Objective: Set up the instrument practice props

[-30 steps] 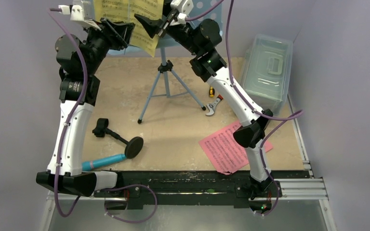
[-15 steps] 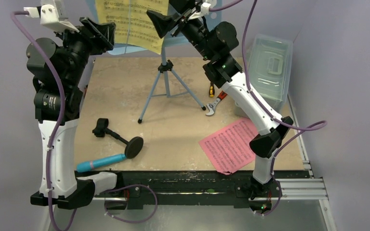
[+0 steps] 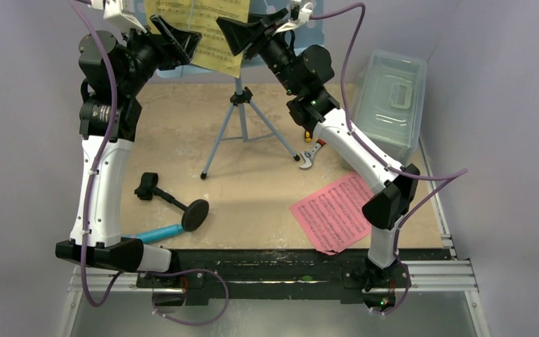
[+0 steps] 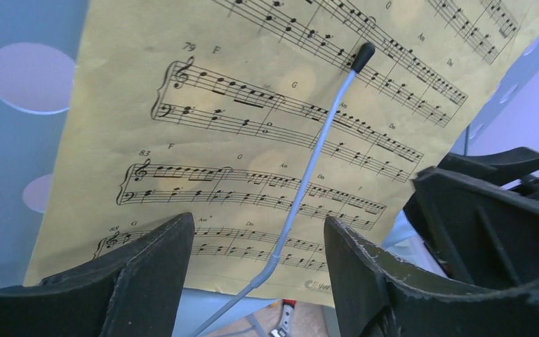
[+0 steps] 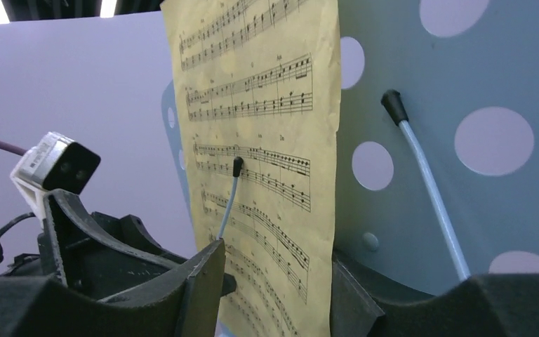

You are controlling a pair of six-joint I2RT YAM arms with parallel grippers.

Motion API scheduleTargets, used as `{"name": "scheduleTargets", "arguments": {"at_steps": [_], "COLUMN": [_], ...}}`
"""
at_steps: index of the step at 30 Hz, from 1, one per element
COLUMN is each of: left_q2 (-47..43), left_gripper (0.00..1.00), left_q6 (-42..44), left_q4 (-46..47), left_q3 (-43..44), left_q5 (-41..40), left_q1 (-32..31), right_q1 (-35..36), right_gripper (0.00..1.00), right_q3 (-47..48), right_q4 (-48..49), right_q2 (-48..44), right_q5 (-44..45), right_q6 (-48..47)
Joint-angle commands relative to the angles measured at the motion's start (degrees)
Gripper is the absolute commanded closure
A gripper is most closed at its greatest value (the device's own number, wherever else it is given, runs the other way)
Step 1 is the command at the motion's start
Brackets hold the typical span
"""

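The light blue music stand (image 3: pixel 239 121) stands on its tripod at the back of the table. A yellow sheet-music page (image 3: pixel 209 43) leans on its perforated desk (image 5: pixel 463 84), with a thin wire page holder (image 4: pixel 314 163) lying across it. My left gripper (image 3: pixel 181 39) is open in front of the page's lower part (image 4: pixel 217 161), the wire running between its fingers. My right gripper (image 5: pixel 274 288) is open, and its fingers straddle the page's right edge (image 5: pixel 323 182) without pinching it. The pink page (image 3: pixel 333 212), cyan microphone (image 3: pixel 158 233) and black mic stand (image 3: pixel 175 203) lie on the table.
A red-handled wrench (image 3: pixel 312 153) and a screwdriver (image 3: pixel 308 133) lie by the tripod's right leg. A clear lidded box (image 3: pixel 391 104) stands at the back right. A second wire holder (image 5: pixel 428 182) rests on the bare desk.
My left arm swung out to the left, then came back to the stand with its jaws wider. The right jaws widened, then narrowed around the page edge. The yellow page stays on the stand.
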Motion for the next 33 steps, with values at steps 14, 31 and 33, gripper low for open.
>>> {"name": "scheduleTargets", "arguments": {"at_steps": [14,31,33], "left_q2": [-0.87,-10.95,-11.25], "left_gripper": [0.69,1.00,1.00], "left_q6": [-1.96,1.26,1.74], "left_q4": [10.07,29.03,29.29], "left_q3": [-4.29,-22.42,-23.00], "left_q5": [4.22,4.40,3.84], "left_q1": [0.23,0.16,0.22], "right_q1": [-0.28,-2.90,-2.93], "right_gripper": [1.00,1.00,1.00], "right_q3": [8.02,22.37,22.80], "right_q4": [-1.78,-9.28,-9.29], "right_q2": [2.49,10.83,11.38], "right_q5": [-10.55,-21.28,-21.94], "right_q6": [-19.48,-25.20,-25.27]}}
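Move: The yellow sheet's right edge runs by the right hand's open fingertips, about 2 cm ahead and 1 cm left; from that hand the left page wire is some 8 cm left and 5 cm lower, the right page wire roughly 4 cm ahead and 9 cm right. That left page wire lies almost between the left hand's open fingers, about 1 cm ahead and 1 cm right. From the left hand, the yellow sheet's middle is some 7 cm ahead, 2 cm right and 8 cm higher. The sheet's right edge is pinched as the right hand dips 1–2 cm and shuts; that hand then turns about 30 degrees, its fingers swinging to point more left, rising a little and sinking again while it works about 2.5 cm left. The left page wire is taken by the left hand, which eases 1 cm right while closing on it, then draws back about 2.5 cm, fingertips tipping up. ##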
